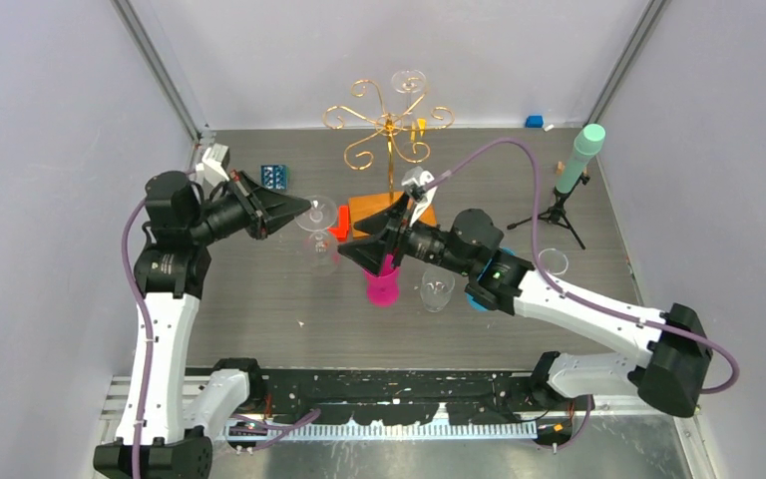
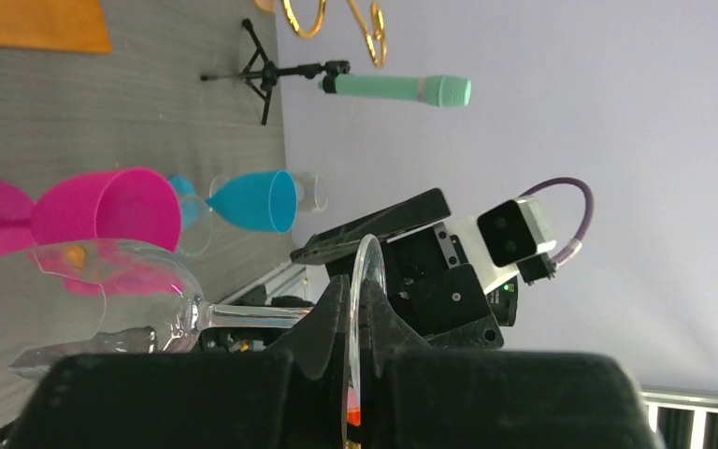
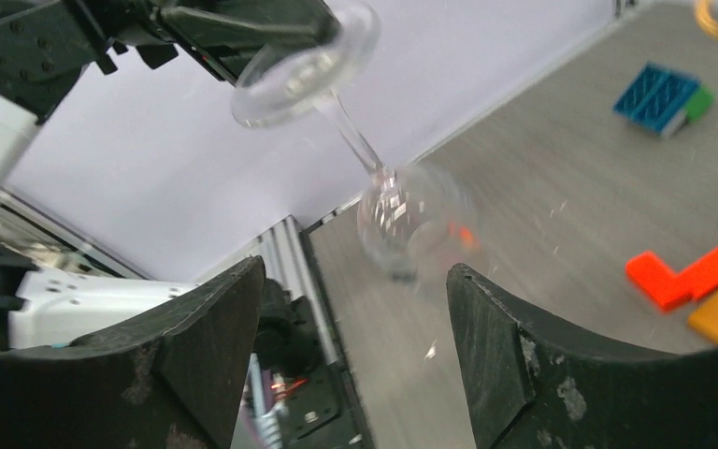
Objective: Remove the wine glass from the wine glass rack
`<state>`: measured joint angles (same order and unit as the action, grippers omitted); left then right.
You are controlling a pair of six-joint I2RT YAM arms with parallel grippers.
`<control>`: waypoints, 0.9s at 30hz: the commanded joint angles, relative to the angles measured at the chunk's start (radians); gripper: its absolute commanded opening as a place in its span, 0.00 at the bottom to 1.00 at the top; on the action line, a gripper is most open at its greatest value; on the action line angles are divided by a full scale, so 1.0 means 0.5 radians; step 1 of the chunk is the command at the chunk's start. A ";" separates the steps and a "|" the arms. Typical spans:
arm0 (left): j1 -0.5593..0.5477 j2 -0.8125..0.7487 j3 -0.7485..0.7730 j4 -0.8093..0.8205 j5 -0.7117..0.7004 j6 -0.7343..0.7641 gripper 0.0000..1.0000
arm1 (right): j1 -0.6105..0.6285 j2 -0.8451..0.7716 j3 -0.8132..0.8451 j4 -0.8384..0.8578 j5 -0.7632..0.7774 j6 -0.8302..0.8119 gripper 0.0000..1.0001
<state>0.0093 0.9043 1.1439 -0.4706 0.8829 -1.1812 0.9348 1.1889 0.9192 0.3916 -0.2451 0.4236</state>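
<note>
The clear wine glass [image 1: 317, 232] hangs upside down in the air, left of the wine glass rack [image 1: 389, 128], a gold wire stand on an orange wooden base [image 1: 371, 208]. My left gripper [image 1: 306, 210] is shut on the rim of the glass's foot [image 2: 367, 271]; its stem [image 2: 243, 316] and bowl [image 2: 103, 295] hang down below it. My right gripper [image 1: 344, 249] stands open just right of the bowl, touching nothing. In the right wrist view the bowl [image 3: 411, 220] lies beyond my right gripper [image 3: 355, 323]. A second clear glass [image 1: 409, 82] hangs on the rack.
A pink goblet [image 1: 384, 286], a clear glass [image 1: 437, 289] and a blue goblet [image 1: 479, 296] stand under my right arm. A green microphone on a tripod [image 1: 576, 160] stands at the right, with a small clear cup [image 1: 554, 261] near it. A blue block [image 1: 274, 177] and a red block [image 1: 338, 226] lie on the table.
</note>
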 commanded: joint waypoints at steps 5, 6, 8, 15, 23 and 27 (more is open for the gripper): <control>-0.106 -0.091 -0.081 0.093 0.124 -0.166 0.00 | 0.076 0.261 0.086 0.661 -0.153 -0.579 0.69; -0.110 -0.089 -0.082 0.107 0.132 -0.183 0.00 | 0.087 0.298 0.109 0.666 -0.187 -0.583 0.68; -0.112 -0.082 -0.077 0.157 0.138 -0.220 0.00 | 0.104 0.341 0.129 0.673 -0.220 -0.599 0.66; -0.129 -0.083 -0.135 0.454 0.160 -0.431 0.00 | 0.140 0.476 0.175 0.808 -0.150 -0.569 0.54; -0.132 -0.082 -0.138 0.463 0.167 -0.433 0.00 | 0.158 0.473 0.154 0.960 0.048 -0.548 0.26; -0.133 -0.082 -0.138 0.470 0.165 -0.435 0.00 | 0.158 0.456 0.148 0.948 0.105 -0.559 0.08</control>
<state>-0.0525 0.8803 1.0668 -0.3161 0.9218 -1.3853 1.0077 1.4372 0.9596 0.7841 -0.2634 0.1509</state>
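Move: The clear wine glass hangs foot-up from the left fingers. Its stem lies about 7 cm to the right hand's left and 2 cm ahead, near its height. From that hand, the pink glass stands some 6 cm right, 1 cm back and 17 cm below; the red block is about 15 cm ahead, 5 cm left, the rack's base 17 cm ahead, 7 cm right, both 22 cm down. From the left hand the stem is about 3 cm right, 2 cm back and 4 cm lower. The right fingers come around the stem just under the glass's foot and pinch it, closing from wide open after the hand has gone about 6 cm left, dipped slightly and risen again, rolling some 20 degrees so that its forward side tips up. The left hand keeps its grip on the foot's rim and eases right and a little back towards the right hand, dipping, then lifting slightly. ##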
